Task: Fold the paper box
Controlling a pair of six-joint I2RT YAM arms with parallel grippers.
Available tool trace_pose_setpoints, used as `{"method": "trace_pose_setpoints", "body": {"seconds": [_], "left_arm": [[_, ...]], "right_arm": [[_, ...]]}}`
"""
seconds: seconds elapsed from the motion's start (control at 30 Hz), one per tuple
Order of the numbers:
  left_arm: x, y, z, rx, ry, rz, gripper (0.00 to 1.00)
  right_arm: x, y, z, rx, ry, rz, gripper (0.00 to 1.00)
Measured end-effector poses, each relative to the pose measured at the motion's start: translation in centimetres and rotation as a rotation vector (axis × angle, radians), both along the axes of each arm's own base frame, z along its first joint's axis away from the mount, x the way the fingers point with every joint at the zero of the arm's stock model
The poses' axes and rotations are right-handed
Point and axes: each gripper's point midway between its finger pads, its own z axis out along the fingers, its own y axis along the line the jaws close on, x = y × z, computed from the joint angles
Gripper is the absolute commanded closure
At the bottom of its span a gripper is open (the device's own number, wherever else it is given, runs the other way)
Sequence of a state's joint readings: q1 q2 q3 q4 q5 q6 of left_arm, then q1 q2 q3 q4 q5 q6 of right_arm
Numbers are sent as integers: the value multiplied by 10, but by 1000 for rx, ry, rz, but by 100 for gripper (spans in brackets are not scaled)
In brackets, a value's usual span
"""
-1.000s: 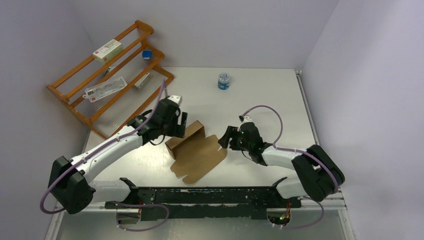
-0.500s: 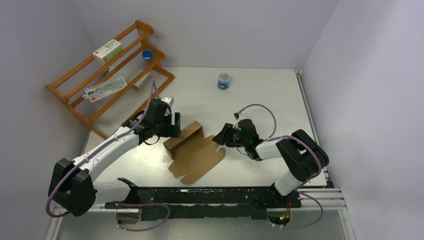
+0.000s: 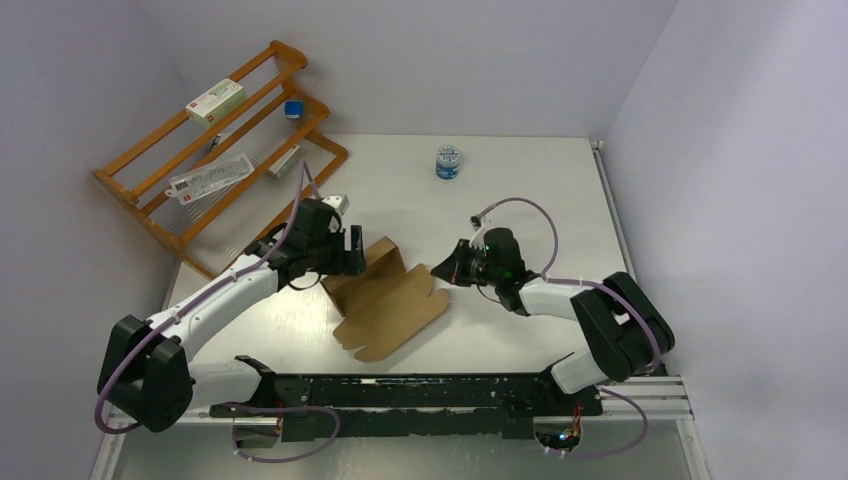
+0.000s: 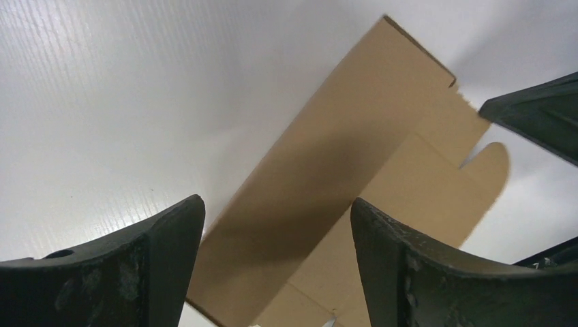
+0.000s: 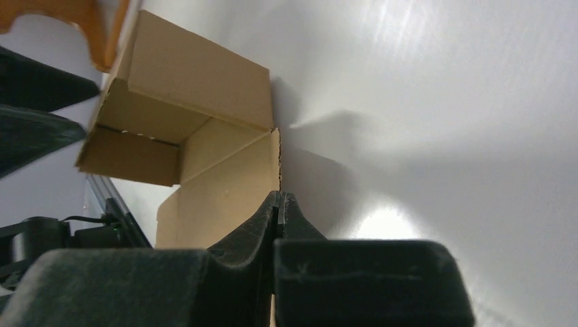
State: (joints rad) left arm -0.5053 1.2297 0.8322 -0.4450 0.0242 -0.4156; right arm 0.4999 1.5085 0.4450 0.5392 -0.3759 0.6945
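Observation:
The paper box (image 3: pixel 390 305) is a brown cardboard sheet lying mid-table, its far-left panel raised upright. My left gripper (image 3: pixel 352 252) is open beside that raised panel. In the left wrist view the panel (image 4: pixel 327 177) shows ahead between the spread fingers of that gripper (image 4: pixel 275 208), without touching them. My right gripper (image 3: pixel 440 272) is at the sheet's right edge. In the right wrist view this gripper (image 5: pixel 279 197) is shut on the thin edge of the box's flap (image 5: pixel 225 184), and beyond it the side walls (image 5: pixel 198 88) stand up.
A wooden rack (image 3: pixel 215 150) stands at the back left with white cartons (image 3: pixel 215 100) and a small blue item (image 3: pixel 292 108). A white and blue jar (image 3: pixel 448 162) sits at the back centre. The arms' black base rail (image 3: pixel 400 395) runs along the near edge.
My right gripper has gone from open to shut on the box's right edge after moving in. My left gripper drew back a little to the left. The box slid slightly left.

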Motion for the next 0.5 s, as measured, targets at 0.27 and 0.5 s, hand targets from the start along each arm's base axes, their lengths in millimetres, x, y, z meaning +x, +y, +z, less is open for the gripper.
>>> {"method": "trace_pose_setpoints", "body": {"seconds": [0.27,0.5], "left_arm": [[0,0,-6,-31,6,23,17],[-5,-18,-10,-138,22,-9,18]], "right_arm": [[28,8,55,-44,-120,35,100],[68,6,114,-206,-220,38,100]]}}
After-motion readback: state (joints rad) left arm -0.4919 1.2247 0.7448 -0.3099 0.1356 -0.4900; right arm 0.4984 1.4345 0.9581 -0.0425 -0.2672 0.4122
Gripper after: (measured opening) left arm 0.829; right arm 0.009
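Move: The right hand already pinches the edge of the paper box's right-hand flap, with the folded trough of the box some 14 cm to its left, 1 cm ahead and a little lower. The loose flat panel lies about 8 cm back and 9 cm left of that hand, the blue can roughly 24 cm ahead and 3 cm right. From the open left hand, the trough is about 1 cm ahead, 2 cm right and 7 cm below. The right hand, fingers shut and still pinching the box's flap, lifts it about 11 cm while going some 7 cm forward towards the can, speeding up as it goes, and its wrist turns by nearly 20 degrees. The left hand keeps its fingers wide open over the folded trough and, late on, eases about 2 cm to the right and 1 cm down, rolling slightly, so that the trough's wall comes close between its fingers. ##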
